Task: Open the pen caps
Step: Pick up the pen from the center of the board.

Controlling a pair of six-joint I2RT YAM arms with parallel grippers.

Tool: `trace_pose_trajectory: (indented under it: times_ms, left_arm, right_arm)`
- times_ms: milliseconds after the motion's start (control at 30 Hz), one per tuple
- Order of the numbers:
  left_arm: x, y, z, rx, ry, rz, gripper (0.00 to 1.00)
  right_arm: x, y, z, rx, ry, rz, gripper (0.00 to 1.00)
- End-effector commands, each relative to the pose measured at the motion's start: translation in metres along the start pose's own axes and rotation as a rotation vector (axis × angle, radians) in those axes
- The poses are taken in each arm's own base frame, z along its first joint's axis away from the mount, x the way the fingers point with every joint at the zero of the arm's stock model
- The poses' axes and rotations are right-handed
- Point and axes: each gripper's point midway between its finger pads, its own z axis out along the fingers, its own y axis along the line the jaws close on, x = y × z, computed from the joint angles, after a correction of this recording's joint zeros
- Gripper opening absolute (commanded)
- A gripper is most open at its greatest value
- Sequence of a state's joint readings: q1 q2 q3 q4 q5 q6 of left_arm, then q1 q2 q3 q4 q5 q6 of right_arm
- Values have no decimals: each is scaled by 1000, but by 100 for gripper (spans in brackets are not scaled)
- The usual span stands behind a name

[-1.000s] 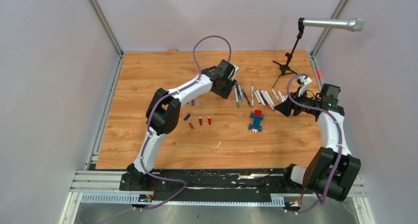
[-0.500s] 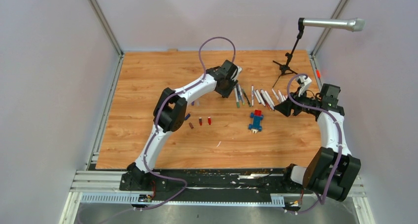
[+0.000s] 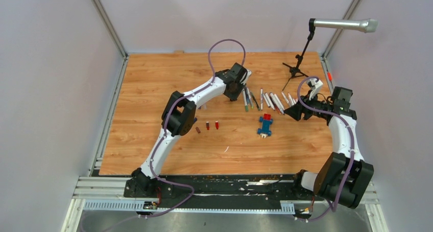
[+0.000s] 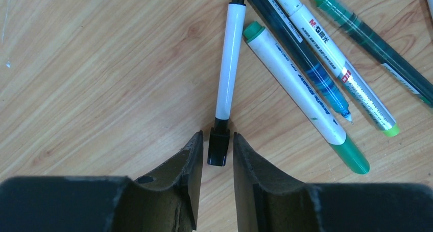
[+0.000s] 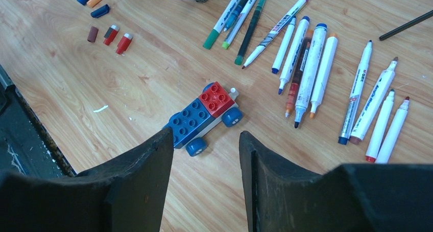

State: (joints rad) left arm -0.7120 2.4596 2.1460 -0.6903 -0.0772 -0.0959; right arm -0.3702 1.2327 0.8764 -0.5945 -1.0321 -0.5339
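Note:
A thin white pen (image 4: 228,63) lies on the wooden table with its black pen cap (image 4: 218,147) at the near end. My left gripper (image 4: 217,136) is open but narrow, one finger on each side of that cap with a thin gap on both sides. From above, the left gripper (image 3: 236,91) sits at the left end of the row of pens (image 3: 265,99). Loose pen caps (image 5: 111,35) in red, brown, blue and orange lie apart on the wood. My right gripper (image 5: 206,133) hangs open and holds nothing, above the table near the row's right end.
A blue-and-red block car (image 3: 265,125) stands in front of the pens. A black microphone tripod (image 3: 296,68) stands at the back right. Frame posts and walls close in the table's sides, and a black rail (image 3: 214,183) runs along the near edge.
My left gripper has shifted slightly right toward the pens and its jaws have narrowed round the black cap. The right arm has not moved.

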Motion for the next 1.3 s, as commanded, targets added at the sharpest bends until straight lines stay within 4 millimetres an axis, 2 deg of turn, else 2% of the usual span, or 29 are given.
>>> trace_pose_trajectory:
  times_ms: [0, 133, 300, 367, 467, 567, 667, 700, 800, 900, 1033, 1100, 1200, 1267]
  left_arm:
    - [-8, 1, -1, 0, -12, 21, 33]
    - [-3, 0, 0, 5, 3, 15, 24]
    - [-1, 6, -7, -25, 14, 17, 1]
    - [-2, 11, -17, -46, 6, 23, 0]
    - [-10, 17, -40, -70, -34, 26, 0]
    - [-22, 17, -73, -57, -104, 16, 0]
    - [-34, 8, -112, 8, -210, -10, 0]
    - [-32, 3, -122, 42, -235, -21, 0]
    - [-22, -18, -161, 178, -320, -59, 0]
    - [-6, -51, -198, 393, -388, -125, 0]
    - [8, -90, -256, 696, -523, -242, 0]
    - [15, -100, -280, 814, -597, -316, 0]
    - [20, -104, -311, 940, -719, -426, 0]
    - [23, -102, -327, 992, -810, -485, 0]
  right_arm:
    - [-19, 5, -5, -14, -45, -66, 51]
    - [-19, 5, -5, -15, -45, -67, 51]
    - [-20, 5, -6, -17, -47, -68, 51]
    - [-20, 6, -6, -18, -47, -68, 51]
    - [-19, 6, -5, -18, -47, -68, 51]
    - [-19, 9, -5, -31, -52, -75, 51]
    - [-20, 16, -5, -64, -75, -99, 51]
    - [-20, 21, -5, -86, -88, -111, 51]
    - [-22, 41, -6, -177, -142, -159, 51]
    - [-28, 72, -9, -304, -216, -228, 50]
    - [-46, 115, -13, -429, -255, -344, 53]
    - [-62, 135, -14, -471, -234, -388, 54]
    - [-74, 169, -11, -580, -190, -396, 54]
    - [-76, 190, -4, -665, -141, -303, 55]
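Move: The black-capped white pen already lies with its cap between my open left fingers, running out ahead and to the right; its middle is about 4 cm forward and 4 cm right. The green-capped marker is some 7 cm right, level with the hand, and a dark blue pen lies 2 cm farther out and 2 cm right of that marker. From my right hand, the white pen is about 18 cm ahead, 23 cm left and 14 cm down; the toy car is about 3 cm ahead, 12 cm left and as far down. I shut my left fingers on the black cap end and pinch it, then carry the pen some 20 cm back and 18 cm up, rolling the hand about 55 degrees until the fingers point right, almost level. As the pen rises, I bring my open right hand left and up, about 10 cm each, and slightly back towards the pen, turning it counter-clockwise. ##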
